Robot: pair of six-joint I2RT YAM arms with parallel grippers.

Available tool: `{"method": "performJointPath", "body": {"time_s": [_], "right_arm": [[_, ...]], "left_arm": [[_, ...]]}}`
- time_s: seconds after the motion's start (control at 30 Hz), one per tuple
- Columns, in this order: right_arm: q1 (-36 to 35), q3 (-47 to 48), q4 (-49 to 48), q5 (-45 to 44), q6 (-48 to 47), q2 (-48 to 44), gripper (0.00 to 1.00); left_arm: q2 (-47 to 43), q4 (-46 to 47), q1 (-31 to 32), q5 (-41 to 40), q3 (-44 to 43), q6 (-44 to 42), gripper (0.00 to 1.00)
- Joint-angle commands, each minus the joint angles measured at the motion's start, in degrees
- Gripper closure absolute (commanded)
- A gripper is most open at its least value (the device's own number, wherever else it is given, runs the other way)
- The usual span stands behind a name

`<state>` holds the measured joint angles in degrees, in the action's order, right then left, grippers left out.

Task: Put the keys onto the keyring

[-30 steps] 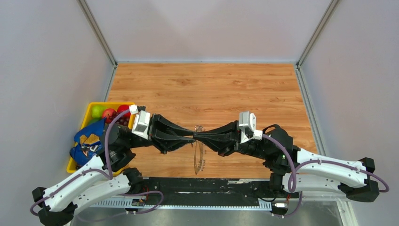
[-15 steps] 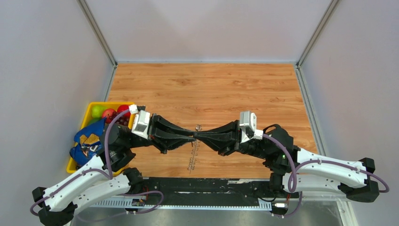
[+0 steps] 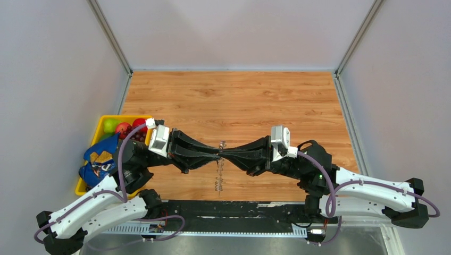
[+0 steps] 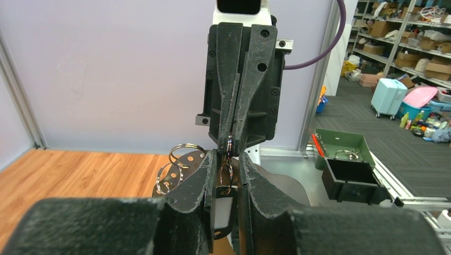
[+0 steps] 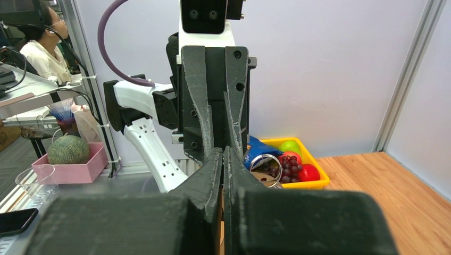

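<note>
My two grippers meet tip to tip above the table's middle. The left gripper (image 3: 217,154) (image 4: 227,153) is shut on a key's black head with a pale centre (image 4: 223,208). A small wire ring (image 4: 225,172) runs up from that head into the right gripper (image 3: 224,154) (image 5: 223,152), whose jaws are pressed together on the wire. The keyring (image 3: 218,175) hangs edge-on below the tips, a thin line fringed with small silvery rings. A brown perforated plate with split rings (image 4: 178,162) (image 5: 264,171) sits beside the jaws.
A yellow tray (image 3: 101,123) at the table's left edge holds fruit and a blue snack bag (image 3: 98,162). Grey walls close in the wooden table (image 3: 239,101) on three sides. A black rail (image 3: 228,210) runs along the near edge.
The left jaws have narrowed onto the key's head. The hanging keyring has turned from a broad oval to edge-on and drawn a little left. Both arms stay in place.
</note>
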<state>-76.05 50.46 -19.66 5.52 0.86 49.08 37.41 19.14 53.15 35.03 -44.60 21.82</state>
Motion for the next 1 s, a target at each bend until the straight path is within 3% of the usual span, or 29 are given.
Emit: {"method": "performJointPath", "body": {"time_s": [0.0,0.1,0.43,0.97], "right_arm": [[0.1,1.7,-5.2,0.8,0.1,-0.8,1.0],[0.1,1.7,-5.2,0.9,0.1,-0.7,1.0],[0.1,1.6,-5.2,0.5,-0.1,-1.2,1.0],[0.1,1.4,-4.7,0.1,-0.3,-1.1,1.0]], "left_arm": [[0.8,0.9,0.1,2.5,0.3,0.6,0.9],[0.7,1.2,0.2,2.4,0.5,0.9,0.77],[-0.1,0.5,0.1,1.8,1.1,0.8,0.58],[-1.9,0.2,0.2,-0.1,1.1,0.5,0.53]]}}
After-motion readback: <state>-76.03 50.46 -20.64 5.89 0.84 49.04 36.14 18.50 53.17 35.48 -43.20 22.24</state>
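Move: Between the left fingertips, with its middle about 1 cm below the hand point, sits the black key tag, still gripped. The small rings it hangs from are pinched in the right fingertips, some 2 cm above and 1 cm right of the left hand. The perforated keyring hangs about 6 cm below and 2 cm right of the left hand, with two loose rings about 4 cm ahead and 2 cm right. From the right hand, the tag lies about 4 cm below, 1 cm back and 1 cm left. Letting go of the key tag, the left fingers spread to roughly twice their gap, then the hand sinks about 1 cm almost in place, its fingertips staying either side of the tag. The right hand stays shut on the small ring above and rises only some half a centimetre, holding tag and keyring up. ##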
